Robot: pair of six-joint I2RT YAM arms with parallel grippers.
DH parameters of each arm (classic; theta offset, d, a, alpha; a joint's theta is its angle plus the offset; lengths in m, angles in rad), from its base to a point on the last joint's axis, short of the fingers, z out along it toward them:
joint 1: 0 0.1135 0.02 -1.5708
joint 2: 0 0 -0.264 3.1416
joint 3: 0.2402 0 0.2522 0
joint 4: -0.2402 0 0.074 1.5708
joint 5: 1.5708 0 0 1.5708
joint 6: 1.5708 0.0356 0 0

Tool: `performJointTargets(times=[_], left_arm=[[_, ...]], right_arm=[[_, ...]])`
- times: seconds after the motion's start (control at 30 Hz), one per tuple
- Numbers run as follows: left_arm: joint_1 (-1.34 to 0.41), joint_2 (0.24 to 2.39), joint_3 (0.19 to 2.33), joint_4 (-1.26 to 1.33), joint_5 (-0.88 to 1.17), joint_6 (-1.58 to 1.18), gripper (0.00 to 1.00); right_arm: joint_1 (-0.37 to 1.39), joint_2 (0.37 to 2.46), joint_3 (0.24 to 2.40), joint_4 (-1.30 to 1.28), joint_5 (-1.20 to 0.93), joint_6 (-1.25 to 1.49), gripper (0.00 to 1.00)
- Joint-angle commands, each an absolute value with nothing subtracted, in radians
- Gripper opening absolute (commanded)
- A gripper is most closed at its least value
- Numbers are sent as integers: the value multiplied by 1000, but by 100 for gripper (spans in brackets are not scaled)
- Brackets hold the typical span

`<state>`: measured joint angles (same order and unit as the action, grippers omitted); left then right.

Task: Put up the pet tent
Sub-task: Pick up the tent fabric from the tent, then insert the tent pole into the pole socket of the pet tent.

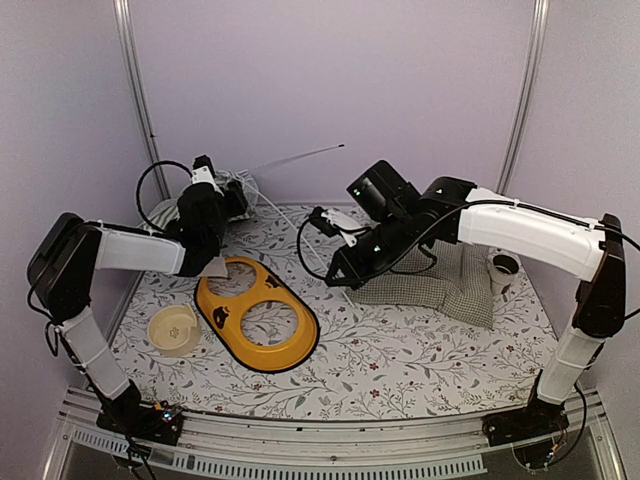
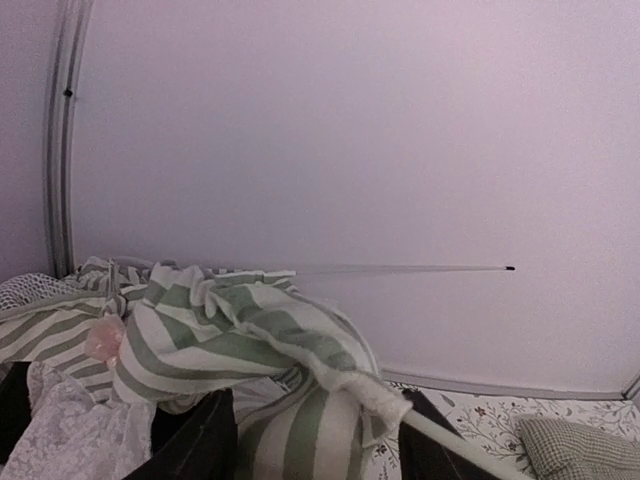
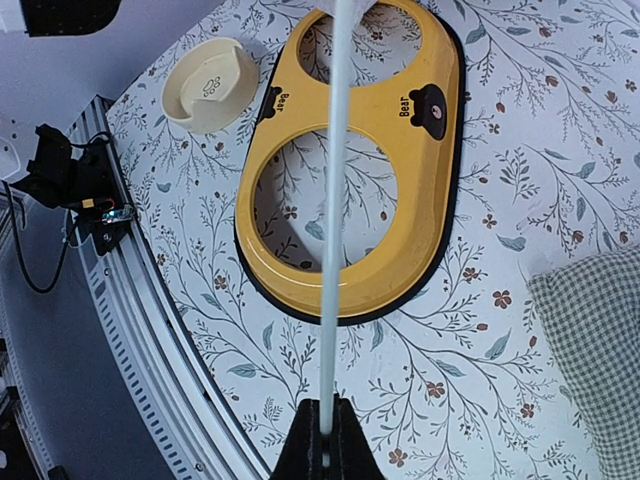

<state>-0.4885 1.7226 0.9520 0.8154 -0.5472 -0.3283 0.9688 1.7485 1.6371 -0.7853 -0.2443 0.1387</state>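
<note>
The pet tent [image 1: 236, 184] lies crumpled at the back left corner, its green-and-white striped fabric [image 2: 220, 340] filling the lower left of the left wrist view. My left gripper [image 2: 315, 405] is open, its dark fingers [image 2: 195, 440] standing either side of a bunched fold, with a sliver of tablecloth showing beside the right one. A white pole [image 2: 465, 447] leaves the fabric sleeve toward the lower right. It crosses the table [image 1: 295, 232] to my right gripper [image 3: 325, 440], which is shut on it [image 3: 330, 200]. A second thin pole [image 2: 400, 268] sticks out along the wall.
A yellow two-hole bowl holder [image 1: 255, 312] lies under the pole. A cream bowl [image 1: 173, 328] sits to its left. A green-checked cushion [image 1: 440, 285] rests under the right arm, with a white cup [image 1: 503, 268] to its right. The metal rail [image 3: 150, 300] marks the table's front edge.
</note>
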Motion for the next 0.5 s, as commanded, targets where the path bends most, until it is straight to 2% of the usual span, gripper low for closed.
performJointTargets(times=[0.0, 0.07, 0.17, 0.47], left_arm=[[-468, 1757, 1001, 737, -497, -298, 44], [-471, 1758, 1013, 735, -468, -263, 23], [-491, 1733, 1011, 735, -404, -206, 2], [-719, 1559, 862, 791, -250, -59, 0]], right_arm=[[975, 1766, 1663, -691, -235, 129, 0], [976, 1769, 1660, -690, -238, 129, 0], [977, 1766, 1641, -689, -234, 129, 0], [979, 1667, 1385, -598, -209, 183, 0]])
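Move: Between the left hand's open fingers lies the striped sleeve end of the tent fabric, its middle only about 1 cm ahead of the hand point and level with it. The yellow stand lies about 18 cm back, 4 cm to the right and 24 cm below that hand; the beige bowl is about 24 cm back, 16 cm left and as low. From the right hand, which pinches the pole, the sleeve end is some 25 cm ahead, 22 cm left and slightly higher. Closing right down on the striped sleeve end while easing about 1 cm forward, the left hand pinches the cloth, then draws it right and back towards the right hand, ending some 7 cm right and 3 cm back, turned clockwise about 15 degrees and rolled with its left side up. The right hand keeps its pinch on the pole and, late on, sinks about 4.5 cm, drifting slightly right. ##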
